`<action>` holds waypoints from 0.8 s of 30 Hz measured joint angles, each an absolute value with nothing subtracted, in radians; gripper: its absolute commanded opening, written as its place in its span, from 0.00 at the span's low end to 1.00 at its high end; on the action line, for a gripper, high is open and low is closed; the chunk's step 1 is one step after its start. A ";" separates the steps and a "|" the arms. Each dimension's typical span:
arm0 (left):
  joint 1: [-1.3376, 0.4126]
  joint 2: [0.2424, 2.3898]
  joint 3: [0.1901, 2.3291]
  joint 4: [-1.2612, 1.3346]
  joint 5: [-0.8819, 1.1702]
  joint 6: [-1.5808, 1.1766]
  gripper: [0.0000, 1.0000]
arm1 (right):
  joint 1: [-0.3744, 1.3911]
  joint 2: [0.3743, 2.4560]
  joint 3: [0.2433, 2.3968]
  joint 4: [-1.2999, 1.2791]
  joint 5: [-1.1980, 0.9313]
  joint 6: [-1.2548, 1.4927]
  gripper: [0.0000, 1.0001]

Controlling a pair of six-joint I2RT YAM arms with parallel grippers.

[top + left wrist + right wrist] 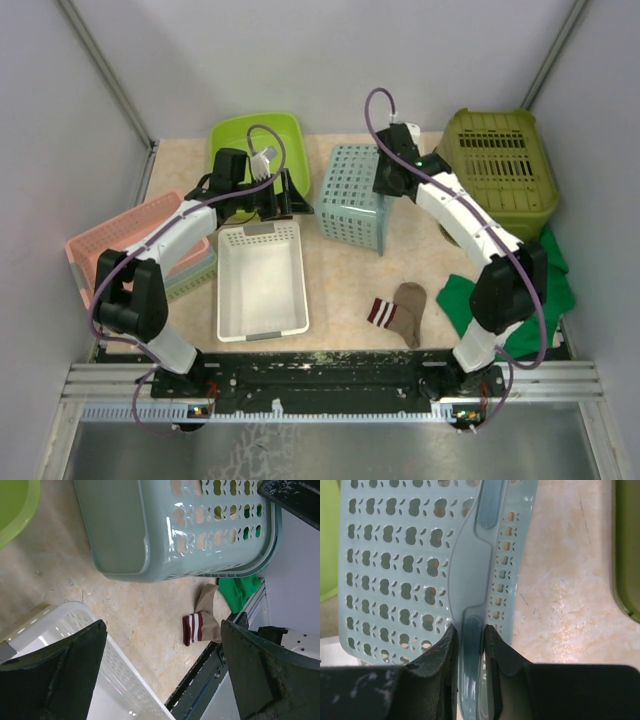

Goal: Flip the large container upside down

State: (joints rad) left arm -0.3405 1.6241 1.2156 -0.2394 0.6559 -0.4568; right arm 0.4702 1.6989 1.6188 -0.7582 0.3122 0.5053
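The large container (352, 200) is a pale teal perforated basket lying tipped on its side at the middle back of the table. My right gripper (386, 186) is at its right-hand rim. In the right wrist view both fingers press against the solid rim band (470, 580), so my right gripper (470, 636) is shut on the container (395, 565). My left gripper (287, 196) hovers wide open just left of the container, above the white bin's far end. The left wrist view shows the container's base (125, 530) ahead of my left gripper (162, 672), with nothing between the fingers.
A white bin (262, 300) stands at the front middle and a lime tub (235, 135) at the back. Pink and grey baskets (110, 240) are stacked on the left. An olive basket (500, 170) sits bottom-up on the right, near green cloth (470, 300) and a brown striped sock (400, 312).
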 measured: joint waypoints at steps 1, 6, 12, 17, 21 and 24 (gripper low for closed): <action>-0.340 1.624 1.216 -0.239 0.657 -0.457 0.99 | 0.457 1.678 1.592 -0.737 0.283 0.505 0.00; -0.340 1.624 1.216 -0.239 0.660 -0.456 0.99 | 0.352 1.550 1.419 -0.612 0.102 0.505 0.00; -0.340 1.619 1.216 -0.240 0.663 -0.456 0.99 | 0.175 1.420 1.195 -0.405 -0.164 0.525 0.00; -0.340 1.613 1.217 -0.242 0.663 -0.456 0.99 | 0.047 1.364 1.024 -0.236 -0.356 0.559 0.00; -0.340 1.601 1.218 -0.247 0.664 -0.456 0.99 | -0.005 1.365 0.923 -0.142 -0.492 0.558 0.00; -0.340 1.599 1.230 -0.247 0.668 -0.456 0.99 | -0.026 1.378 0.894 -0.117 -0.537 0.540 0.00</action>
State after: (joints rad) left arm -0.3405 1.5986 1.2297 -0.2466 0.6678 -0.4561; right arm -0.0261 1.3785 0.8940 -0.1165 -0.5369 0.5396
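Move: The right hand already pinches the upper rim of the blue-grey container, which stands on its side with its opening to the right. The container's middle is about 8 cm to the left, level fore and aft, and some 8 cm below. The olive container sits about 28 cm to the right and 4 cm farther out; the white basket is 28 cm left and 17 cm back. From the left hand, the blue-grey container lies roughly 12 cm right, 3 cm ahead and 6 cm below. Still pinching the rim, the right hand draws the blue-grey container about 7 cm to the right, towards the olive container, at first nearly level. It then sinks some 5 cm and eases back about 4. The hand rolls steadily with its left side rising, some 35 degrees in all, to tip the closed bottom up and the opening down. ##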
